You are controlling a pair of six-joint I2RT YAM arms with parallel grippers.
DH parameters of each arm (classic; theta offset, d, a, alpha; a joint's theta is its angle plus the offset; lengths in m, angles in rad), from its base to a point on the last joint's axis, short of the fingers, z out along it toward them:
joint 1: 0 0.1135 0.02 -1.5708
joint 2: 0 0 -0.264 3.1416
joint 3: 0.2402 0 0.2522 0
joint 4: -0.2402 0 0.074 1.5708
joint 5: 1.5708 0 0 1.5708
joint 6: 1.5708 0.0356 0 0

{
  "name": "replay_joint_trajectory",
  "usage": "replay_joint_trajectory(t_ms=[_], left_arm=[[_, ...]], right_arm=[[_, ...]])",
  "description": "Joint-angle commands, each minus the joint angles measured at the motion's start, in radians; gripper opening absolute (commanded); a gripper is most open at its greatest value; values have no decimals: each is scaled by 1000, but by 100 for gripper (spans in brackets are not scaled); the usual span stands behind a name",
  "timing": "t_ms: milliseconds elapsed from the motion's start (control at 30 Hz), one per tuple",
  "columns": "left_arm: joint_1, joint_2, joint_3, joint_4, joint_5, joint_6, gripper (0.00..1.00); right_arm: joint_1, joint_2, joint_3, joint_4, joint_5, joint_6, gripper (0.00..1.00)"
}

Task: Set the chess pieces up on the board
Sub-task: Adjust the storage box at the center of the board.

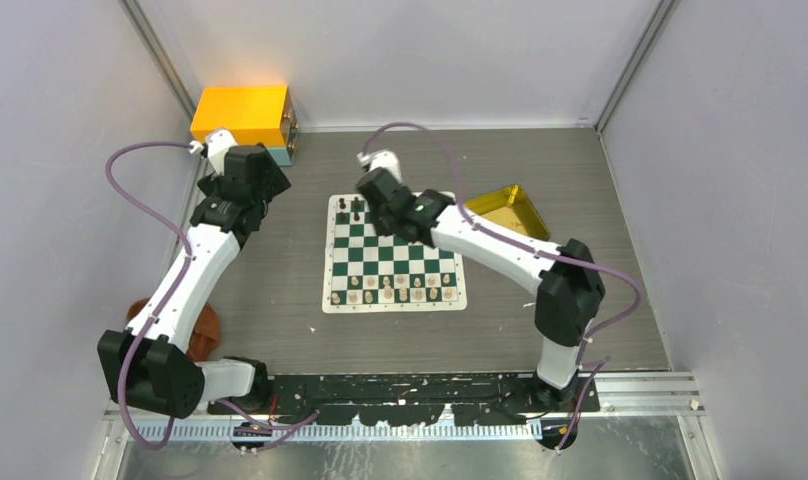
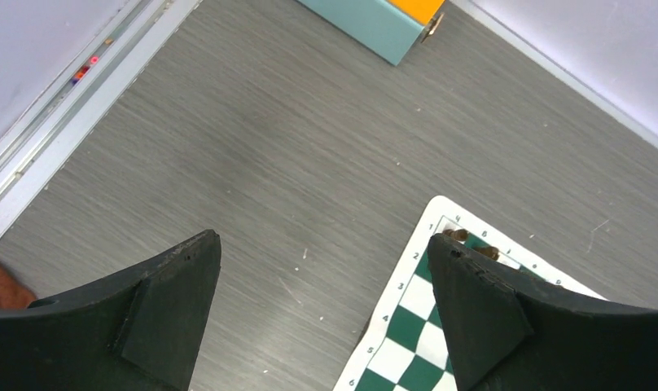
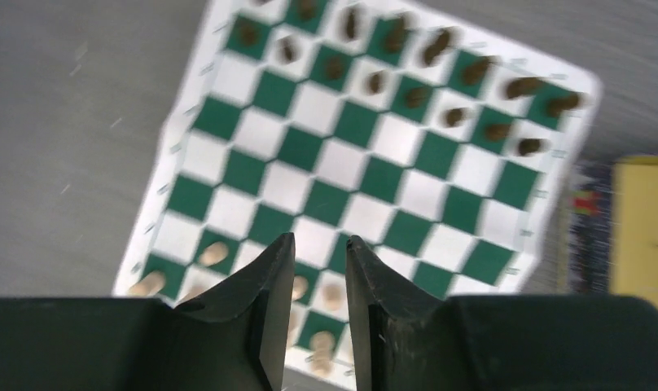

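The green-and-white board [image 1: 395,255] lies mid-table. Pale chess pieces [image 1: 390,294] line its near edge, and dark ones [image 1: 350,212] show at its far left corner. My right gripper [image 1: 380,205] hovers high over the board's far end. In the blurred right wrist view it [image 3: 320,244] is open with a narrow gap and nothing in it, above the board [image 3: 366,175], with pale pieces [image 3: 214,252] below and dark pieces [image 3: 440,45] at the top. My left gripper [image 1: 242,180] is wide open [image 2: 326,244] over bare table, left of the board's corner [image 2: 407,326] and two dark pieces [image 2: 456,235].
A shiny gold tray [image 1: 505,208] sits at the board's far right, seen also as the tray [image 3: 643,220] in the right wrist view. An orange and teal box [image 1: 242,113] stands in the far left corner. A reddish-brown object [image 1: 205,330] lies near the left arm's base.
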Motion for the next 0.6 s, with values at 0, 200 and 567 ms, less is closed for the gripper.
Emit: replay_joint_trajectory(t_ms=[0,200,567], left_arm=[[6,34,84,44,12,-27,97],[-7,113,139,56,13,-34,96],[-28,287,247,54,-7,-65,95]], right_arm=[[-139,-119,-44,-37,162,78,36],[-303,-190,-149,-62,213,156,35],[-591,-173,-316,52,141,185,35]])
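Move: The storage box lies about 28 cm to the right of the right hand, 9 cm ahead and some 16 cm below. The chess board's middle is almost beneath this hand, about 3 cm ahead and 1 cm right, 17 cm down; the black pieces stand about 12 cm ahead and 1 cm right, the white pieces 6 cm back and level sideways. From the left hand the box is roughly 52 cm right, 4 cm ahead, 23 cm below. The right hand, empty, leaves the air over the board's near half and sweeps fast to its right, some 26 cm, bearing forward 6 or 7 cm early on, to come above the storage box while turning about 40 degrees clockwise; it first lifts a little, then sinks to end about 4 cm lower than it began, its fingers keeping their narrow gap and touching nothing. Meanwhile the left hand, wide open and clear of everything, reaches about 6 cm forward and drifts a little right, rising slightly before it dips. ##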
